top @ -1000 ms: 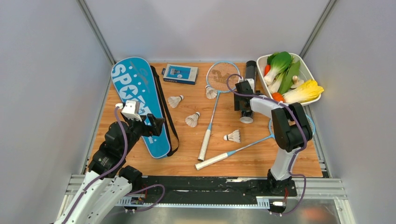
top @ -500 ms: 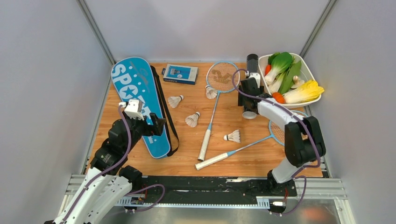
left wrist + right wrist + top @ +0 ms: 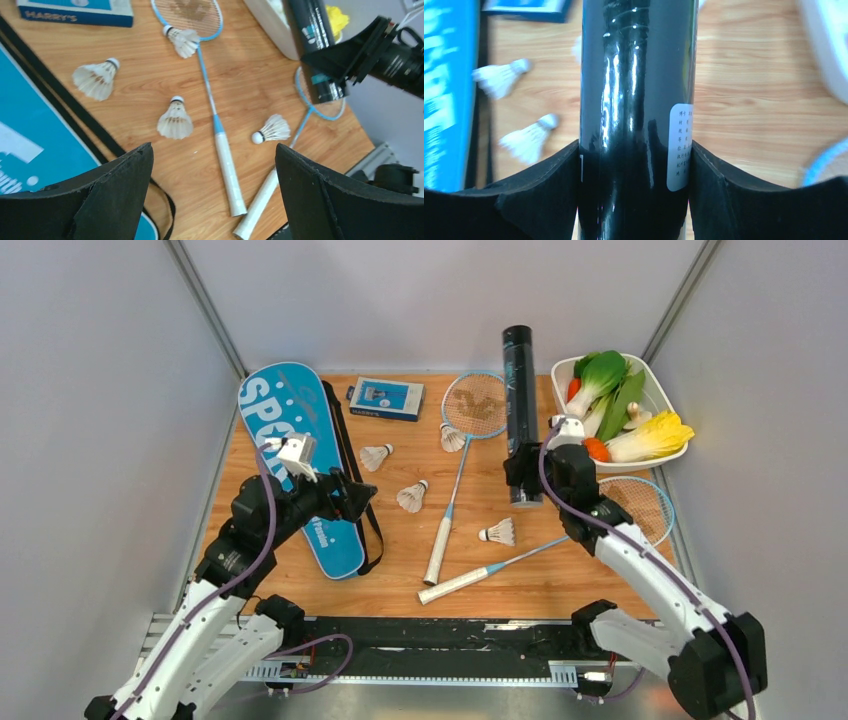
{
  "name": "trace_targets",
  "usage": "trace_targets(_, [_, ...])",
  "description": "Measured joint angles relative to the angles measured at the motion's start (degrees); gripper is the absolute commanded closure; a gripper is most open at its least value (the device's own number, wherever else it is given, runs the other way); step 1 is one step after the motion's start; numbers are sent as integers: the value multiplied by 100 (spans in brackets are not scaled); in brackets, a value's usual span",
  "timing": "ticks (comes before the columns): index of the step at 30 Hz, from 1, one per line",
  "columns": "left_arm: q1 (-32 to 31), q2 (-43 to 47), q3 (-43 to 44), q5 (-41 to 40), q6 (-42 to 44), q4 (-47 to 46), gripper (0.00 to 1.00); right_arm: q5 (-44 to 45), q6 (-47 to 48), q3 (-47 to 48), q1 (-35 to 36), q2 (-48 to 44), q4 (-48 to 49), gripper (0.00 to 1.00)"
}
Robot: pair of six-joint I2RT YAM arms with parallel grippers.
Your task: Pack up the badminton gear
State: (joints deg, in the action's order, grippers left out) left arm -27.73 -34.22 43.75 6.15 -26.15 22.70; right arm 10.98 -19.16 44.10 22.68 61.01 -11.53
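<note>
The long black tube stands upright off the table, and my right gripper is shut on its lower part; in the right wrist view both pads press the tube at the gripper. My left gripper hovers open over the right edge of the blue SPORT cover, nothing between its jaws. Several white shuttlecocks lie loose, such as one beside the cover and another mid-table. Two light-blue rackets form a V: one points to the back, the other lies slantwise.
A small blue box lies at the back between the cover and a racket head. A white tray of vegetables sits at the back right, close to the tube. The cover's black strap trails along its right side.
My right gripper closed on the tube and raised it from lying beside the tray to upright, the arm swinging forward. My left gripper shifted right toward the shuttlecocks.
</note>
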Motion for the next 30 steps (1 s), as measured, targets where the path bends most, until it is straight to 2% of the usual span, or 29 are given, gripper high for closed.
trace_targets(7, [0,-634,282,922,-479,-820,3,-1134,-245,-850,1462,-1180,1338,54])
trace_targets(12, [0,-769,179,1650,-929,-1923,3,-1410,-369,-981,2531,-1237,2186,53])
trace_targets(17, [0,-721,-155,2068,-1362,-3036,3,-1211,-444,-1038,3471,-1034,2865,53])
trace_targets(24, [0,-356,-881,2055,-1923,-4046,2,-881,-522,-1047,4118,-608,3689,51])
trace_targets(30, [0,-328,-981,2026,-2319,-4634,3,-911,-529,-1292,4402,-297,4570,49])
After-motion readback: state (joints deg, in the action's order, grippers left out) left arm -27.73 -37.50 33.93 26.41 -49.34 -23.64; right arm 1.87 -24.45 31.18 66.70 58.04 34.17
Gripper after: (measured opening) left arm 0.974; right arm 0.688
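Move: The black tube is already in my right hand, and its middle lies some 19 cm ahead, 35 cm to the right and 5 cm below my open left gripper. That gripper is about 10 cm back, 35 cm left and 9 cm above my right hand. On the table, the racket handle lies roughly 11 cm back and 19 cm left of my right hand, and the middle shuttlecock 4 cm ahead and 27 cm left. I sweep the tube across with my right hand, some 24 cm left and 19 cm back while rising about 10 cm, keeping my grip and swinging its far end counter-clockwise and up. My left hand comes to meet it, up about 10 cm and right 6 or 7, rolling its left side down and turning clockwise, fingers staying wide open around the tube's near side. ##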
